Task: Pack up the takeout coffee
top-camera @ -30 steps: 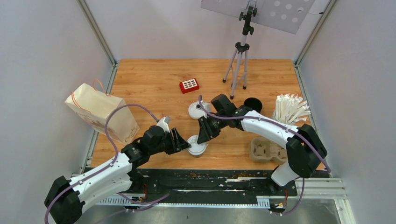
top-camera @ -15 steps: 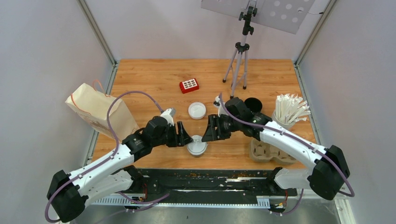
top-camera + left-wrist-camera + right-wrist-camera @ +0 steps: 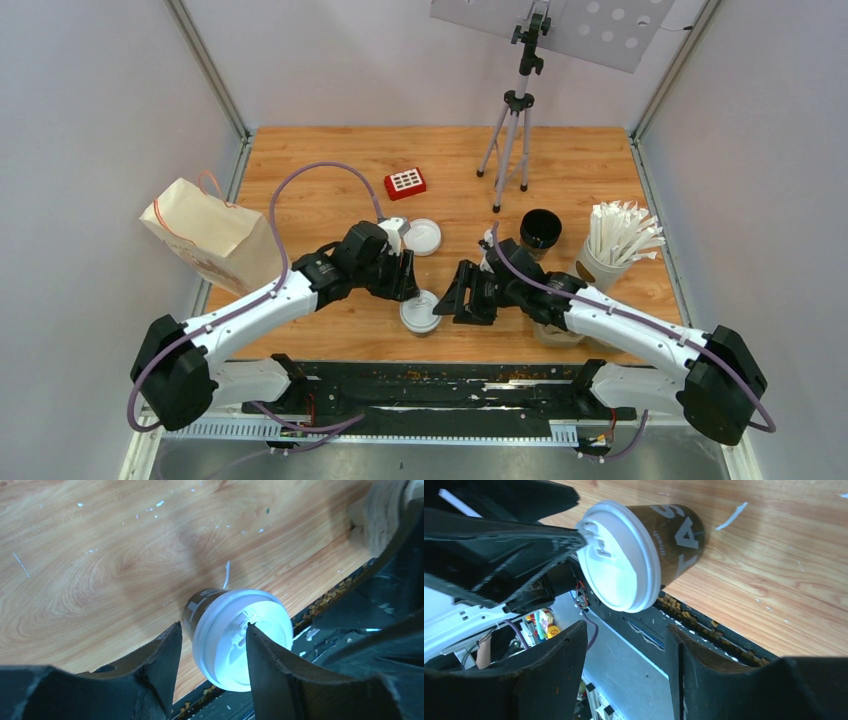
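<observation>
One takeout coffee (image 3: 419, 312), a black cup with a white lid, stands near the table's front edge. In the left wrist view this cup (image 3: 239, 639) shows just beyond my left gripper (image 3: 213, 625), whose open jaws hover over it; the right finger overlaps the lid. The left gripper (image 3: 404, 278) sits just behind the cup. My right gripper (image 3: 452, 300) is just right of the cup (image 3: 659, 545), open with nothing between its fingers (image 3: 625, 627). A second black cup (image 3: 540, 228) stands open without a lid, and a loose white lid (image 3: 424, 236) lies on the table.
A paper bag (image 3: 215, 240) lies at the left edge. A white cup of wrapped straws (image 3: 612, 245) stands at the right, and the cardboard cup tray (image 3: 556, 333) is mostly under my right arm. Farther back are a red block (image 3: 405, 183) and a tripod (image 3: 512, 130).
My left gripper swung from the cup's left side to just behind it. My right gripper opened wider and shifted slightly right and toward the front edge.
</observation>
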`<state>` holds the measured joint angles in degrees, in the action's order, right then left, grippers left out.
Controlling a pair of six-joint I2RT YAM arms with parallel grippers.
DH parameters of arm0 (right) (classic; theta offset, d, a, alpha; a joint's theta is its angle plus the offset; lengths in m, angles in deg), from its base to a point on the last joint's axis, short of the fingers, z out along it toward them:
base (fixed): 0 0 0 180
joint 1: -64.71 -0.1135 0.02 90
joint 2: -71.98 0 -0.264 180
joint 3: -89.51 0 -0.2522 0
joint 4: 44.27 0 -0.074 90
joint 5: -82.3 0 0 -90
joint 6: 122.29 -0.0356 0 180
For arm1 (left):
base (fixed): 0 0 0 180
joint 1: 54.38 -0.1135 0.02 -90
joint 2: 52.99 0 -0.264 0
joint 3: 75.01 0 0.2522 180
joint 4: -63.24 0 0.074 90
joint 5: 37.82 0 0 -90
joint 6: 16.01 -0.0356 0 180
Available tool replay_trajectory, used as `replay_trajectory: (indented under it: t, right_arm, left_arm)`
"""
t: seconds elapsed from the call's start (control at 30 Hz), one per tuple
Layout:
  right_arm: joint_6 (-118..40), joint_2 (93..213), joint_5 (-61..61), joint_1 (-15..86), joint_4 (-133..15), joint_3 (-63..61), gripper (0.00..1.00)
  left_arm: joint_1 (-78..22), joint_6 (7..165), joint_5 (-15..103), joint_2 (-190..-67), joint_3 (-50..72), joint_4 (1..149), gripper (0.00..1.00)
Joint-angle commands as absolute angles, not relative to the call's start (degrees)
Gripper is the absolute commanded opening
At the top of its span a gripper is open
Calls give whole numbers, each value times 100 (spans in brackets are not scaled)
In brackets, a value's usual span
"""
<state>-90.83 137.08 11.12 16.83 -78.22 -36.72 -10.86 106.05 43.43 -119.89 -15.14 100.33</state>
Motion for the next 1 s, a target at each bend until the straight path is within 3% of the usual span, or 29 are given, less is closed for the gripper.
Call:
replay_trajectory:
  t: [0.0,0.27,0.53,0.97]
  right_arm:
    - [-9604,13692,703,1440,-7344,-3583,58]
    - [-9712,13755,486,1297,-7178,-3742,49]
    - [-9543,13961,530,1261,-7119,-3726,45]
    - [-8467,14430,167,1443,-7636,-3109,33]
  left_arm:
    - [-1060,10159,4098,-12134,-1341,10075,56]
    - [-1061,10037,4094,-12217,-1346,10235,53]
    - [-1060,10213,4063,-12193,-1352,10322,43]
    - [-1061,10965,3859,-12130,-1552,10297,35]
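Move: The lidded coffee cup stands close under both my hands. From my left hand its middle is about 4 cm back, 2 cm to the right and 6 cm down. From my right hand it is some 5 cm to the left, about level fore-and-aft and 6 cm down. The spare lid lies roughly 22 cm farther out than the cup, straight ahead of it. The cup carrier is about 32 cm to the right of my right hand and 1 cm ahead. I close both hands' fingers partway on the cup lid's rim, from opposite sides. My left hand sinks and draws back about 1.5 cm each way to set its tips astride the near-left rim. My right hand first eases left about 1.5 cm, then goes down some 2.5 cm and a little forward, bringing its tips to the right rim. ##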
